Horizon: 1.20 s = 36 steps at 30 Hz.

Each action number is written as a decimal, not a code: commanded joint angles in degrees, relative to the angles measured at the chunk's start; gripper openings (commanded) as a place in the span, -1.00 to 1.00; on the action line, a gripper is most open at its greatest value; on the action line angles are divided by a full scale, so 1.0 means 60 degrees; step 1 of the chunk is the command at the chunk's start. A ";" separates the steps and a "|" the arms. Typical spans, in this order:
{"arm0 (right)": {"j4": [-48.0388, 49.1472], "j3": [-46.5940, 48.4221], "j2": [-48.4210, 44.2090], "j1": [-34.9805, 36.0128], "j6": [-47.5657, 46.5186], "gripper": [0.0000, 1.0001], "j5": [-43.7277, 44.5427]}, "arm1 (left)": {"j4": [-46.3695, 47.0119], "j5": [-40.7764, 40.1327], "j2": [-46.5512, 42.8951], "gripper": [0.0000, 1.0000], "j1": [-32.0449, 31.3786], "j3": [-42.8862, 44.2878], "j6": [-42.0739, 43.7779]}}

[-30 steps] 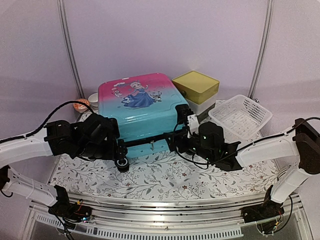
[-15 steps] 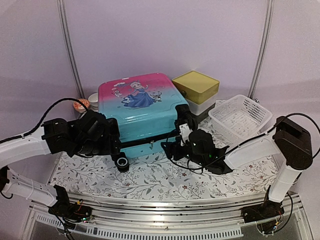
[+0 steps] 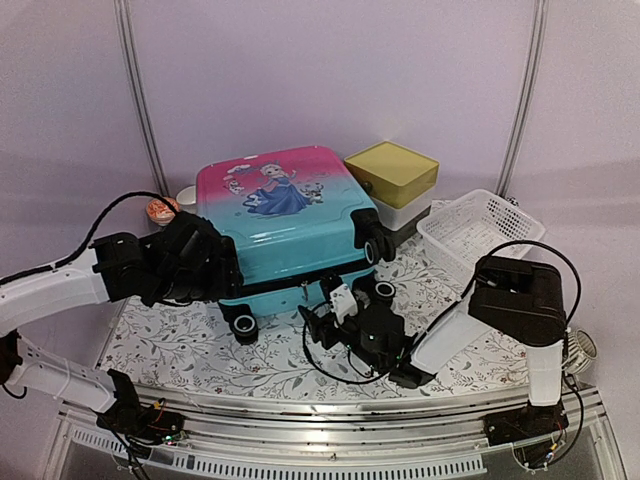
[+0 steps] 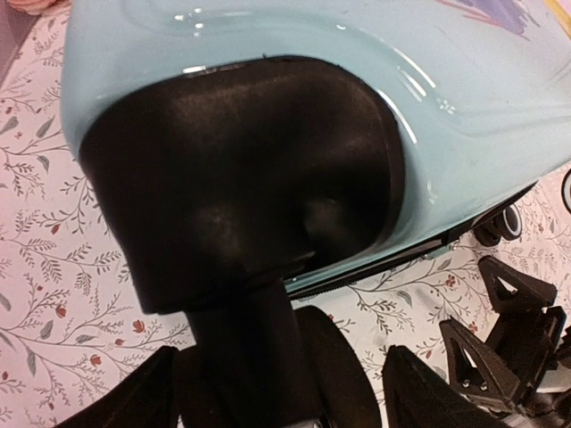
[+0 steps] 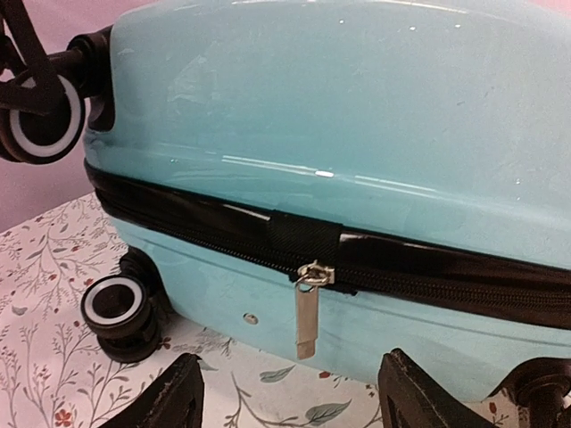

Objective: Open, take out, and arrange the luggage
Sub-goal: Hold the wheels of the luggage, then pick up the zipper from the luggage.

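Note:
The luggage [image 3: 280,215] lies flat on the floral cloth, pink at the back and turquoise at the front, with a cartoon girl print. My left gripper [image 3: 228,285] is at its near-left corner. In the left wrist view this gripper [image 4: 285,401] is open, and a black wheel [image 4: 335,374] and its stem stand between the fingers, under the black wheel housing [image 4: 250,169]. My right gripper [image 3: 312,322] faces the near side. In the right wrist view it [image 5: 294,401] is open just below the silver zipper pull [image 5: 306,316], which hangs from the shut black zipper band [image 5: 214,223].
A yellow-topped drawer box [image 3: 392,172] stands behind the luggage on the right, with a white mesh basket [image 3: 480,232] beside it. Small cups [image 3: 165,208] sit at the back left. Two more wheels [image 5: 116,308] show at the left in the right wrist view.
My right arm has moved left and down from the luggage's near-right corner along its near side, in front of the zipper pull. My left gripper has shifted closer to the corner wheel. Both jaws have narrowed somewhat.

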 commanded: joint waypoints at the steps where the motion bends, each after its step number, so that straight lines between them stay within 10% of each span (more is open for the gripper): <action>1: 0.1345 0.0630 0.0640 -0.0066 -0.0750 0.38 0.0793 | 0.0272 -0.0062 0.0110 0.57 0.0153 0.0134 0.0148; 24: 0.1068 0.2644 0.2438 -0.0090 -0.0602 0.03 0.1938 | 0.0634 0.0066 0.0025 0.35 0.0286 -0.0335 0.0067; 36: 0.2216 0.1821 0.2010 -0.0201 -0.0956 -0.97 0.2042 | 0.0664 0.0081 -0.0342 -0.14 0.0604 -0.0640 0.0243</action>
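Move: The zipper pull hangs on the luggage's near side about 4 cm ahead of my right fingers, 2 cm to their left and 1 cm above. From that hand, the luggage's left lower wheel stands roughly 14 cm left, level fore and aft, and 5 cm lower; the right lower wheel is about 12 cm right, 3 cm ahead and 5 cm lower. The left upper wheel is already between my left fingers, about 1 cm ahead, straight in line and 1 cm below. My right hand slides forward about 4 cm and some 2 cm left to the zipper pull on the luggage's near side, turning roughly 10 degrees clockwise with the fingertips lifting a little, then shuts almost fully to pinch the pull. My left hand stays at the left upper wheel, easing forward barely a centimetre while its fingers narrow around the wheel arm and take hold of it. ##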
